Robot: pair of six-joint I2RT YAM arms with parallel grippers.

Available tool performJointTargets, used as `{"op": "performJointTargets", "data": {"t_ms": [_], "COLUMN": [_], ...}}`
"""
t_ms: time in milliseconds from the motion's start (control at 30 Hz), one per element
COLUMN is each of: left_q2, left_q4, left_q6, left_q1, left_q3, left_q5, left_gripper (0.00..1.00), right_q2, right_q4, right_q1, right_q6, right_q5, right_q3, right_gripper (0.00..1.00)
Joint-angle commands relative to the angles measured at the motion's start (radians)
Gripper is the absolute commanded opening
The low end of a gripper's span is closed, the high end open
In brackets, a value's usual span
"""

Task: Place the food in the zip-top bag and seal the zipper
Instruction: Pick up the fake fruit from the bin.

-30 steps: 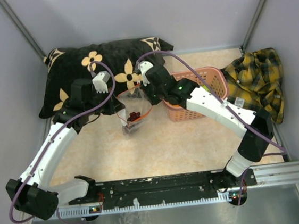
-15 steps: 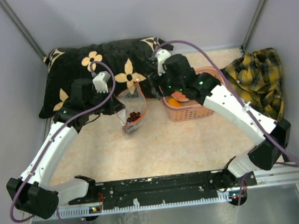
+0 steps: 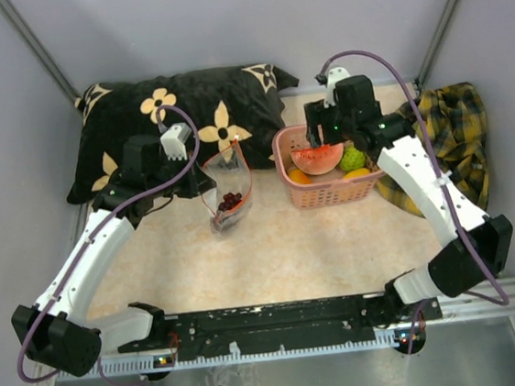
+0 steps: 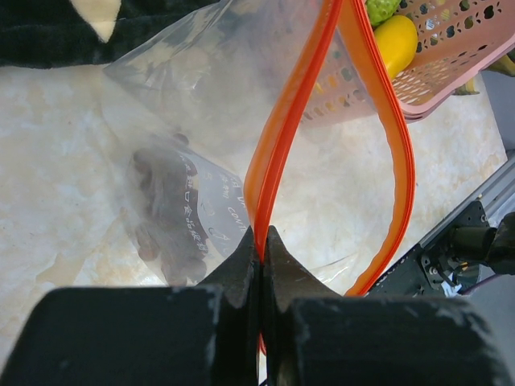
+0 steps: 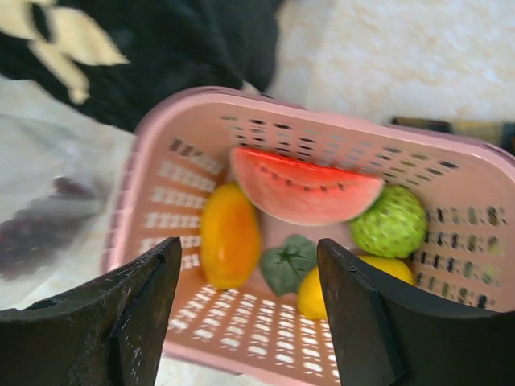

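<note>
The clear zip-top bag (image 3: 228, 194) hangs upright with its mouth open; a dark purple grape bunch (image 3: 231, 199) lies inside it, also seen as the grape bunch (image 4: 165, 217). My left gripper (image 4: 262, 235) is shut on the bag's orange zipper (image 4: 282, 145) strip, holding one side of the mouth up. My right gripper (image 5: 248, 249) is open and empty above the pink basket (image 5: 265, 354). In that basket lie the watermelon slice (image 5: 306, 186), a bumpy green fruit (image 5: 389, 222), an orange piece (image 5: 229, 233) and a yellow piece (image 5: 310, 296).
A black floral pillow (image 3: 140, 122) lies behind the bag. A yellow plaid cloth (image 3: 449, 131) is bunched at the right, beside the basket (image 3: 331, 194). A green leaf-shaped piece (image 5: 288, 261) sits in the basket. The black rail (image 3: 280, 320) runs along the near edge.
My right gripper has left the bag's mouth, opened, and swung right to above the basket. The left gripper and the bag have stayed put.
</note>
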Motion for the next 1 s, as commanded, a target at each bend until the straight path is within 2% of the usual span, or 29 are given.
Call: {"op": "performJointTargets", "data": {"t_ms": [0,167,367,767,967], "left_q2": [0.004,0.006,0.009,0.007,0.008], "left_q4": [0.007,0.006,0.007,0.006,0.007], "left_q6": [0.014,0.013,0.013,0.012,0.009], "left_q1": [0.009,0.012,0.015,0.019,0.019], "left_q3": [0.002,0.002,0.002,-0.001,0.000], "left_q5": [0.023,0.031,0.034,0.035,0.041], "left_gripper": [0.00,0.00,0.00,0.00,0.00], "right_q2": [0.069,0.163,0.219,0.321,0.347], "right_q4": [-0.038,-0.092,-0.042,-0.018,0.012], "right_q1": [-0.041,-0.080,-0.085,-0.087,-0.087], "right_q6": [-0.008,-0.025,-0.078,-0.133,-0.140], "right_q5": [0.093,0.161,-0.099,-0.288,-0.315], "right_q3": [0.002,-0.003,-0.040,-0.081,-0.123], "right_gripper": [0.69,0.70,0.71,0.68,0.68]}}
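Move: The orange fruit lies low at the left end of the bin, about 22 cm below the right hand, some 2 cm ahead and 3 cm to its left. The watermelon slice leans roughly 5 cm farther out and 5 cm to the right of it; the yellow fruit is level with it, about 13 cm to its right. From the left hand, the orange fruit is about 9 cm ahead, 22 cm right and 18 cm down. The open right hand sinks some 17 cm into the bin towards the orange fruit, tipping 25 degrees steeper. ##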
